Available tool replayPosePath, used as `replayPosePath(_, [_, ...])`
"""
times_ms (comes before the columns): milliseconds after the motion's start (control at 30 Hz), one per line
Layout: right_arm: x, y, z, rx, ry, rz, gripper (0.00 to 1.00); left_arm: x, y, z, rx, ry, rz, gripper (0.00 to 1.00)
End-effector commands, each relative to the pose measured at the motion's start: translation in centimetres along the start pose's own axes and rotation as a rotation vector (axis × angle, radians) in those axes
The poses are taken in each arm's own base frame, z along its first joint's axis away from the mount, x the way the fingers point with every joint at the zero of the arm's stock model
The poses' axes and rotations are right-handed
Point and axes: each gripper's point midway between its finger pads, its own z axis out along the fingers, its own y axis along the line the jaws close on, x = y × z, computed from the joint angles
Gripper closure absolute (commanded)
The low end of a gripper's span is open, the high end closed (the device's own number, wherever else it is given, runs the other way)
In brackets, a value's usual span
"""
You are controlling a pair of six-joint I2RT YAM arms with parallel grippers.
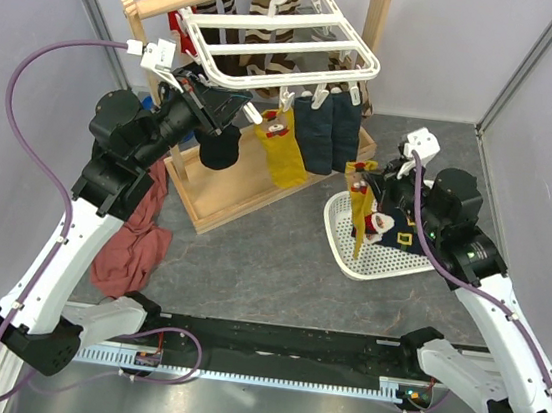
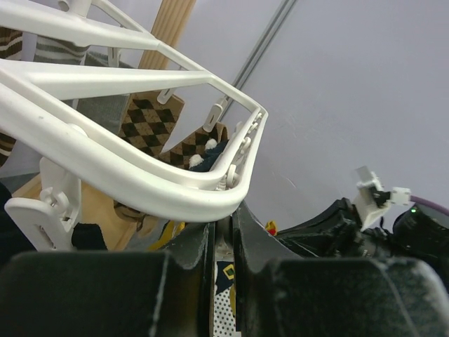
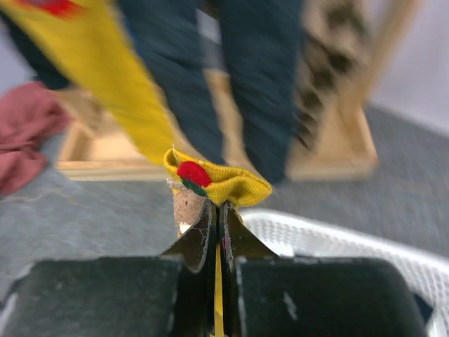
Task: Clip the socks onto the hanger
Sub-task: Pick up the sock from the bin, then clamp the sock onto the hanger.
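Observation:
The white hanger point(image 1: 278, 27) hangs from the wooden pole. One mustard-yellow sock point(image 1: 283, 149) and two navy socks point(image 1: 327, 132) are clipped along its front edge. My left gripper point(image 1: 234, 105) sits at the hanger's front left corner. In the left wrist view its jaws point(image 2: 224, 221) are nearly shut on a thin white piece just under the hanger's rim point(image 2: 140, 175). My right gripper point(image 1: 368, 176) is shut on the cuff of the second yellow sock point(image 3: 224, 184). That sock point(image 1: 359, 217) dangles from it over the basket.
A white mesh basket point(image 1: 350, 261) lies right of centre with a navy patterned cloth point(image 1: 399, 232) in it. The wooden stand's base point(image 1: 247, 198) is under the hanger. A black sock point(image 1: 220, 146) hangs by my left gripper. A red cloth point(image 1: 136, 240) lies on the left.

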Motion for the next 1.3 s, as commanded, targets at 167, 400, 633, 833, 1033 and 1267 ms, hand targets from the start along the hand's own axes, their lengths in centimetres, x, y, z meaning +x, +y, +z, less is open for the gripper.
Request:
replayPosePath(167, [-8.9,9.9,0.2,-0.427,-0.28,-0.178,1.0,-0.1,-1.0,0.1,0.052,0.029,0.043,0.92])
replayPosePath(400, [-12.6,14.6,1.0,-0.568,-0.366,-0.225,1.0,0.6,-1.2,0.5,0.078,0.054,0.028,0.92])
replayPosePath(633, [-14.0,16.8,3.2,-0.619,-0.394,-0.233,1.0,0.7,-1.3,0.4,0.083,0.058,0.036,0.92])
replayPosePath(833, [-14.7,17.1,4.7,-0.614,-0.409,-0.235,1.0,0.9,-1.4,0.5,0.095,0.068,0.036,0.92])
replayPosePath(1033, [-14.8,17.2,5.7,-0.613,-0.405,-0.233,1.0,1.1,-1.5,0.4,0.105,0.076,0.039,0.92])
replayPosePath(1267, [-15.8,17.3,5.8,-0.613,-0.424,-0.236,1.0,1.4,-1.3,0.3,0.101,0.085,0.059,0.92])
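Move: The end clip in my left fingers, at the hanger's near corner, is about 23 cm to the left of my right hand, 2 cm ahead and 13 cm higher; from my left hand it is about 1 cm ahead and 2 cm right. From my right hand, the hung yellow sock is roughly 6 cm ahead, 19 cm left and 5 cm up, the navy socks some 12 cm ahead, 11 cm left and 4 cm up. The bin's middle sits about 4 cm back, 5 cm right and 29 cm below. Still pinching the yellow sock by its cuff, I sweep my right hand left about 19 cm and up about 11 cm towards the end clip, bowing slightly back before coming forward again and easing off. On the way the wrist swings some 35 degrees counter-clockwise and the fingertips tip upward. My left hand keeps its grip on the clip, shifting only about 1 cm right. ##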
